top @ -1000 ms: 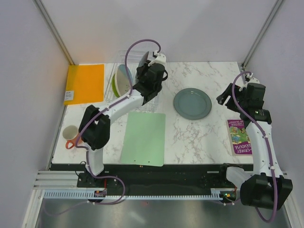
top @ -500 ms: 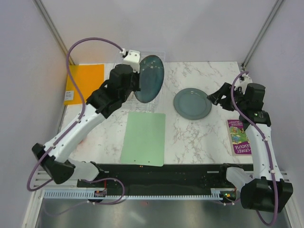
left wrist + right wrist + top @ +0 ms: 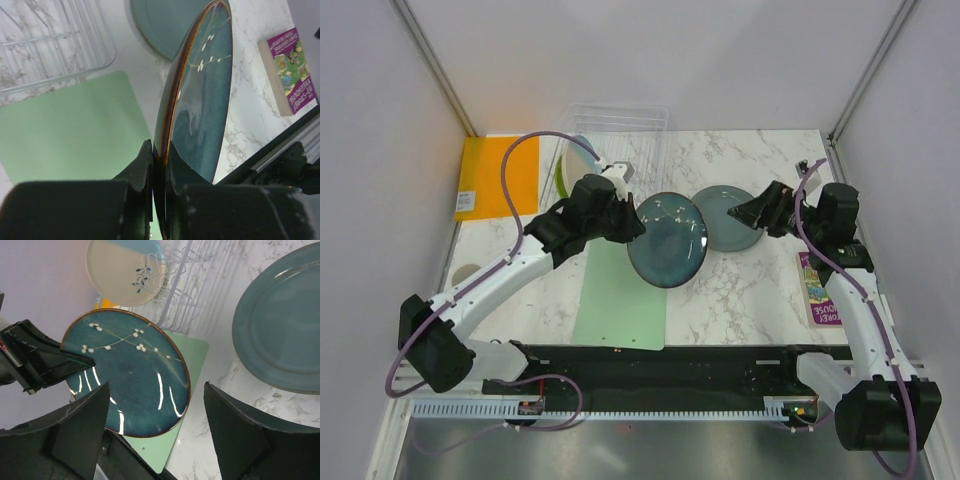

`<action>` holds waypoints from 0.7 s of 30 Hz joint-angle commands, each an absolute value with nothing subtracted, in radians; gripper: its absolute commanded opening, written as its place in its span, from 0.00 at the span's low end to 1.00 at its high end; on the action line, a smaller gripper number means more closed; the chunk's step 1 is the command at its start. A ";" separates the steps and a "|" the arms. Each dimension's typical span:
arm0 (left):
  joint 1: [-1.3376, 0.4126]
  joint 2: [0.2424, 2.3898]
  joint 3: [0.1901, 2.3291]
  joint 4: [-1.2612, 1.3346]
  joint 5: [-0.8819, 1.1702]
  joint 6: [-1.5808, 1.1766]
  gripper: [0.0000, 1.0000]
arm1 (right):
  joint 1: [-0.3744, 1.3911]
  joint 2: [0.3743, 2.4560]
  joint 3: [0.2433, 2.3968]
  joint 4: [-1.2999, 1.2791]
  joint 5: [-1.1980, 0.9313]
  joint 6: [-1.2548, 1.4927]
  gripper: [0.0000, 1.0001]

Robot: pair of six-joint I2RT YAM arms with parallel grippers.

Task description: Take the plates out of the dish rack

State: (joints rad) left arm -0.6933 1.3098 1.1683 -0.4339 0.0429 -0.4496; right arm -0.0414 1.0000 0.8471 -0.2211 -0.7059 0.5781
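Note:
My left gripper [image 3: 632, 228] [image 3: 160, 155] is shut on the rim of a dark blue plate [image 3: 667, 240] [image 3: 200, 100] [image 3: 130, 375] with white blossoms. It holds the plate tilted above the table's middle. The plate's edge overlaps a teal-grey plate [image 3: 732, 222] [image 3: 285, 330] [image 3: 160, 20] lying flat on the marble. My right gripper [image 3: 755, 213] [image 3: 156, 387] hovers open over that flat plate, fingers pointing at the held one, touching nothing. The clear dish rack [image 3: 620, 130] [image 3: 50, 40] [image 3: 200, 285] stands at the back. A cream plate with a leaf sprig [image 3: 125, 270] [image 3: 578, 160] stands upright in it.
A pale-green mat [image 3: 620, 300] [image 3: 65, 125] lies under and in front of the held plate. An orange folder [image 3: 498, 175] lies at the back left. A purple book [image 3: 817, 290] [image 3: 290, 70] sits by the right edge, beside my right arm.
My left arm lifted the dark blue plate out of the rack and swung it right and forward to the table's middle. My right gripper moved left toward it and opened wider.

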 commanded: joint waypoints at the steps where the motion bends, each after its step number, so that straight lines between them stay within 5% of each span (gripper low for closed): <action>1: -0.660 1.287 1.203 -0.075 0.198 -0.603 0.02 | -0.008 0.991 0.813 -0.101 -0.736 0.630 0.83; 21: -0.543 1.284 1.040 0.224 0.413 -0.779 0.02 | 0.109 1.152 0.779 0.063 -0.741 0.675 0.81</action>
State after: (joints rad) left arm -0.5480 1.3277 1.0100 -0.0486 0.3027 -0.6655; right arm 0.0830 1.1278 0.7834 -0.0235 -0.7227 0.6559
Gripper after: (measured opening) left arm 0.093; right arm 0.817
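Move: The left gripper holds a plate whose middle lies about 8 cm to its right, 3 cm back and 6 cm lower. The open right gripper waits some 26 cm to the left hand's right and 4 cm ahead; from that right gripper the held plate's middle is about 17 cm left, 7 cm back and 8 cm down. The flat plate lies on the counter almost under the right hand, 2 cm right of it, level fore-and-aft and 23 cm below. Forward about 3 cm and a little to the right goes the left hand, lifting some 3 cm on the way and sinking most of that back, while it rolls about 20 degrees so its fingers point more level and to the right, keeping its pinch on the plate rim. The right hand, wide open, comes about 4 cm left and 3 cm down towards the plate's free right rim, turning slightly counter-clockwise. ##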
